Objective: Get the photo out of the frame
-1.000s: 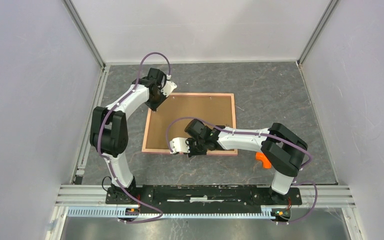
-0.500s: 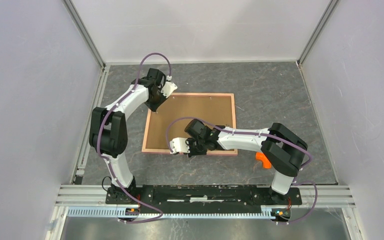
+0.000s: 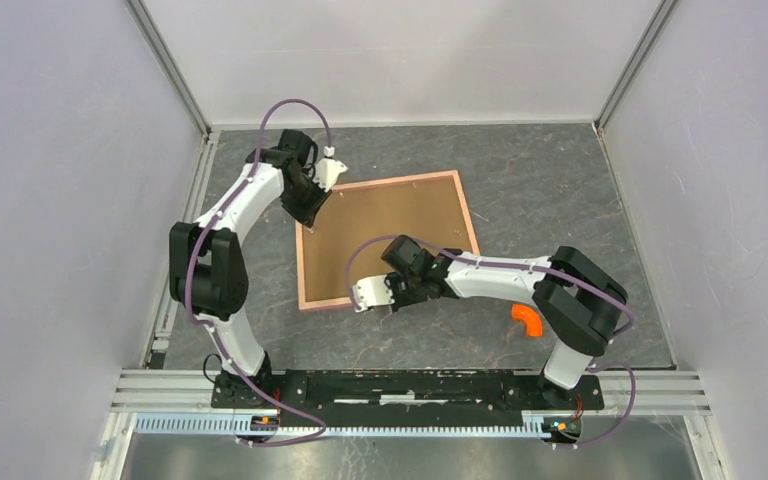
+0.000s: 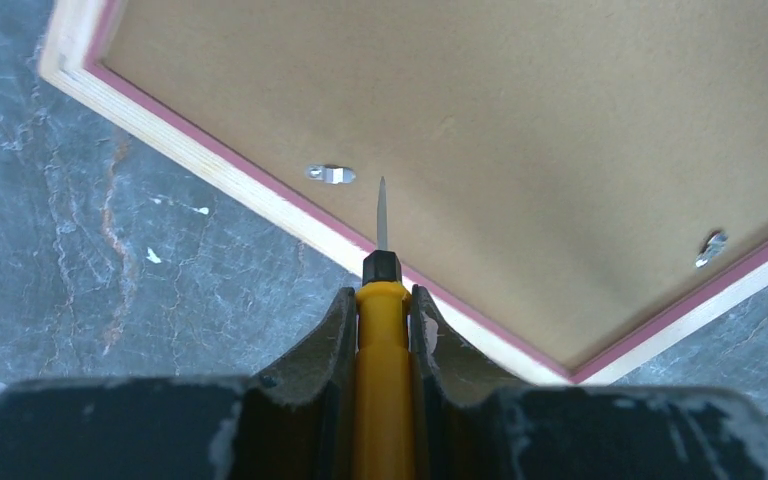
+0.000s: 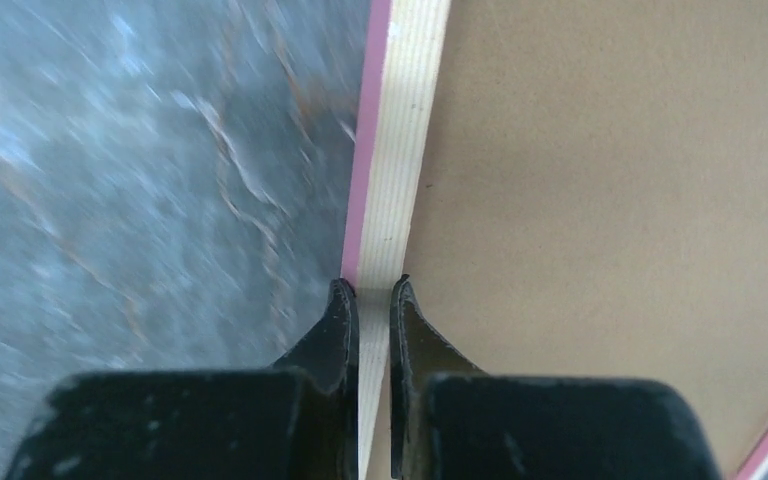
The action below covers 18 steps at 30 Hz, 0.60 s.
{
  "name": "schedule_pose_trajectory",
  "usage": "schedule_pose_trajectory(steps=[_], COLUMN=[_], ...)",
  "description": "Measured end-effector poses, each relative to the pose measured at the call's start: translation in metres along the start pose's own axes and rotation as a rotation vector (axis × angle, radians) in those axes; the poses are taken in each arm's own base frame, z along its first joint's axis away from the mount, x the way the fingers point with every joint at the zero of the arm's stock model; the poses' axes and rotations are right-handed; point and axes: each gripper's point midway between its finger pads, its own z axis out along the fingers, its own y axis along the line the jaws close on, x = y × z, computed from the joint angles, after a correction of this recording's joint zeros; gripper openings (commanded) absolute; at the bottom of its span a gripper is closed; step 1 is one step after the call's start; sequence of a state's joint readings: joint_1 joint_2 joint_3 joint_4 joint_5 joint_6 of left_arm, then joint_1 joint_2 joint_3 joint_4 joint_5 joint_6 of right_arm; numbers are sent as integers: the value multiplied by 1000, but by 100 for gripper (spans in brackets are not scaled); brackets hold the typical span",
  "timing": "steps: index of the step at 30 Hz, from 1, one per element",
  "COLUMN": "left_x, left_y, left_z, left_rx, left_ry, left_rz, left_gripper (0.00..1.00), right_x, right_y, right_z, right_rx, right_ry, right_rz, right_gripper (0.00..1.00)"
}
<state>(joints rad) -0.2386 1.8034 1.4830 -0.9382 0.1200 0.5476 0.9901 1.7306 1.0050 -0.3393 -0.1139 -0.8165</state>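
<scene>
The frame (image 3: 400, 220) lies face down on the grey floor, brown fibreboard back up, pink rim around it. The photo is hidden beneath the back. My left gripper (image 3: 310, 212) is at the frame's far left corner, shut on a yellow screwdriver (image 4: 382, 340). Its blade tip is just right of a small metal tab (image 4: 331, 174) on the back (image 4: 560, 130). A second tab (image 4: 712, 247) sits by the right rim. My right gripper (image 3: 390, 298) is shut on the frame's near rim (image 5: 400, 150), one finger on each side of it (image 5: 370, 290).
A small orange piece (image 3: 527, 319) lies on the floor on the near side of the right arm's forearm. White walls and metal rails enclose the floor on the left, far and right sides. The arm bases stand on the near rail.
The frame has turned counter-clockwise, its far right corner swinging away, with the right gripper still on the near rim. The left arm has shifted slightly left with the screwdriver.
</scene>
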Motion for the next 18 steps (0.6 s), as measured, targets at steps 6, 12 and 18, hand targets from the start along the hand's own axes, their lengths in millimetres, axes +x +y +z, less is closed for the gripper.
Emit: schedule_pose_trajectory(steps=[6,12,18], left_x=[0,-3,-1], left_y=[8,12,28], left_z=[-9,-21,-41], left_rx=[7,5,-19], left_ry=[-40,-89,-173], left_rz=[-58,-99,-190], left_gripper=[2,2,2], right_x=[61,126,145], right_y=[-30,-69,-127], right_z=[-15,-35,-60], right_rx=[50,80,163], right_ry=[161,300,284], right_rz=[-57,43,233], right_gripper=[42,51,63])
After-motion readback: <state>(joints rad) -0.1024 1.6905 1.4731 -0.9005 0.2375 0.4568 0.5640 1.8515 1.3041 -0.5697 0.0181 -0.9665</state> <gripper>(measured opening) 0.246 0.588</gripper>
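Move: The right fingers still pinch the frame's near bar. From them the frame's middle lies about 15 cm ahead and 2 cm left, its near-left corner some 20 cm left and 2 cm back, its far-right corner about 28 cm ahead and 14 cm right. The left hand, holding the screwdriver above the left bar, has that bar's metal clip some 2 cm ahead, 1 cm left and 8 cm below; the near-left corner is about 14 cm back and 1 cm left. The right hand's pinch on the near bar ends: its fingers open wide as it sweeps some 20 cm forward and to the right, carrying the bar on the way, rising about 3 cm only late and turning some 20 degrees clockwise. The left hand keeps the screwdriver and lifts about 4 cm, easing left away from the clip until the tip is outside the left bar. ##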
